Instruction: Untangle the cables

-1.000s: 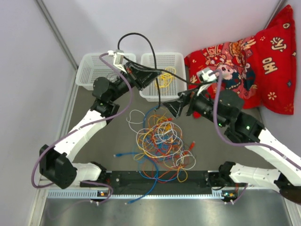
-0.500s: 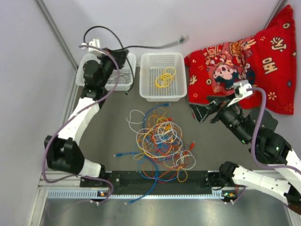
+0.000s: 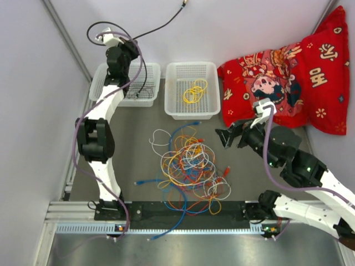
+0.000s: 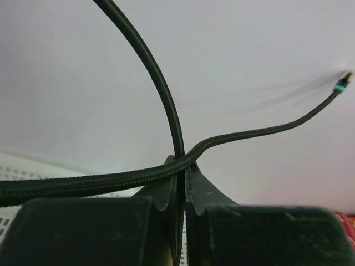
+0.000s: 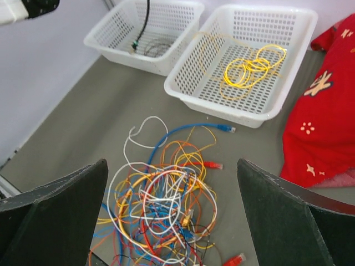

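Note:
The cables [image 3: 188, 166] lie in a loose tangle of yellow, orange, blue, white, red and black loops on the grey table; the right wrist view shows this tangle [image 5: 161, 210] below the fingers. My left gripper [image 3: 132, 45] is raised high over the left basket [image 3: 102, 83], shut on a black cable [image 4: 161, 83]. That black cable's [image 3: 161, 23] plug end swings up against the back wall, and another part hangs down into the basket. A coiled yellow cable [image 3: 193, 91] lies in the middle basket [image 3: 208, 69]. My right gripper [image 3: 229, 133] hovers open to the right of the tangle, nothing between its jaws.
A red patterned cushion [image 3: 288, 72] fills the back right corner. White walls close the left and back sides. A blue cable end [image 3: 145, 182] and an orange loop trail toward the arm bases' rail [image 3: 183, 210].
My left arm swung from the middle basket up and left over the left basket, carrying the black cable. My right arm drew back right, then came forward beside the tangle, still open.

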Motion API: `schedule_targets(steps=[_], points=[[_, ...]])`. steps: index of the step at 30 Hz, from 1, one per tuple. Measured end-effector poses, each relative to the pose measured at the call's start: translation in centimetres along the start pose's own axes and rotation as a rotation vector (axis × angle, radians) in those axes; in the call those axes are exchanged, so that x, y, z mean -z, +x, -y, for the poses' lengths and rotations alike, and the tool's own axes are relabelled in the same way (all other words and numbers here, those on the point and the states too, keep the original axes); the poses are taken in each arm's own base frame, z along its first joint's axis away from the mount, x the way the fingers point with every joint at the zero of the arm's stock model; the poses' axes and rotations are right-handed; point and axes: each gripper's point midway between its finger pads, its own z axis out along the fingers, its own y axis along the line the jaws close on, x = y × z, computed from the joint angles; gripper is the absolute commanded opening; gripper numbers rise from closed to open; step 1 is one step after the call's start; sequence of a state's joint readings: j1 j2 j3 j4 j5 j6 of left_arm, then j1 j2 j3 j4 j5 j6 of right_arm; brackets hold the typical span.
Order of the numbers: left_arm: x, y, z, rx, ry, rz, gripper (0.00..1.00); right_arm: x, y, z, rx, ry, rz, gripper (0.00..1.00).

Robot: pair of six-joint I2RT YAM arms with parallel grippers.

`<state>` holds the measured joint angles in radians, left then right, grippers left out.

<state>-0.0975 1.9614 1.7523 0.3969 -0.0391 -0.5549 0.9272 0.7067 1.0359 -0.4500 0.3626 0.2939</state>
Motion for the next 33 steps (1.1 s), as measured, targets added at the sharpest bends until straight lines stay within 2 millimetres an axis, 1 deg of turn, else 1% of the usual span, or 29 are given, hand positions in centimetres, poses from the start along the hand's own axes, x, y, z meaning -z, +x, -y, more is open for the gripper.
schedule_targets(steps=[2, 3, 8, 9, 10, 11, 12, 14, 15, 16, 17, 18, 20, 23, 30, 33], points=[[-1.1, 0.5, -1.0, -0.017, -0.018, 0.009, 0.00, -0.4, 0.6, 0.1, 0.015, 0.006, -0.017, 0.99], [-1.6, 1.0, -1.9, -0.031, -0.037, 0.012, 0.00, -0.6, 1.0, 0.2, 0.026, 0.010, -0.026, 0.99], [-2.6, 2.2, -5.7, -0.095, -0.123, 0.040, 0.00, -1.6, 2.0, 0.3, 0.072, 0.021, -0.059, 0.99], [-2.7, 2.4, -6.4, -0.103, -0.140, 0.045, 0.02, -1.8, 2.1, 0.2, 0.078, 0.022, -0.062, 0.99], [-3.0, 2.7, -7.4, -0.108, -0.158, 0.048, 0.11, -2.0, 2.3, 0.2, 0.088, 0.023, -0.070, 0.99], [-3.3, 3.0, -8.0, -0.110, -0.169, 0.048, 0.25, -2.2, 2.5, 0.2, 0.095, 0.025, -0.075, 0.99], [-3.5, 3.3, -8.7, -0.110, -0.181, 0.044, 0.49, -2.4, 2.7, 0.2, 0.100, 0.026, -0.080, 0.99], [-3.4, 4.3, -10.0, -0.106, -0.211, 0.020, 0.62, -2.7, 3.0, 0.2, 0.110, 0.028, -0.089, 0.99], [-3.3, 4.7, -10.6, -0.098, -0.224, 0.012, 0.71, -2.9, 3.1, 0.2, 0.113, 0.028, -0.091, 0.99], [-3.1, 5.2, -11.1, -0.093, -0.242, 0.005, 0.90, -3.0, 3.2, 0.2, 0.115, 0.028, -0.091, 0.99], [-2.9, 5.4, -11.5, -0.086, -0.256, 0.004, 0.99, -3.1, 3.3, 0.2, 0.119, 0.028, -0.095, 0.99], [-2.3, 5.9, -12.3, -0.076, -0.285, -0.003, 0.99, -3.3, 3.4, 0.1, 0.121, 0.028, -0.096, 0.99], [-1.5, 6.7, -13.1, -0.080, -0.316, -0.021, 0.99, -3.4, 3.4, 0.1, 0.121, 0.026, -0.095, 0.99], [-0.5, 7.0, -14.0, -0.087, -0.367, -0.039, 0.99, -3.5, 3.2, -0.1, 0.118, 0.022, -0.088, 0.99], [1.1, 5.0, -14.3, -0.075, -0.470, -0.042, 0.99, -3.4, 3.5, 0.0, 0.116, 0.018, -0.092, 0.99], [2.2, 5.1, -14.7, -0.036, -0.529, -0.075, 0.99, -3.4, 3.9, 0.1, 0.118, 0.020, -0.100, 0.99]])
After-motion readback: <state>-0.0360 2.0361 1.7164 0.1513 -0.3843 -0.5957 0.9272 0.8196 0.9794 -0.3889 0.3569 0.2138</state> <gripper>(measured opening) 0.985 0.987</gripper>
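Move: The left hand holds the black cable high over the back of the left bin, whose middle is about 33 cm below, some 5 cm left and 3 cm back; the right bin with the yellow cable is roughly 25 cm right, 4 cm back and equally low. From the open right hand, the cable pile lies about 10 cm left, level fore and aft and 33 cm down, with a red plug some 4 cm right and 2 cm back. The left hand sinks about 13 cm towards the left bin while shifting some 10 cm left, first easing about 5 cm forward and then drawing back, and on the way down it opens wide to let the black cable go, its wrist turning about 20 degrees counter-clockwise and tipping down as much. The right hand, still open and empty, eases down about 4 cm and slightly forward and left towards the cable pile, rolling a little left side down. ##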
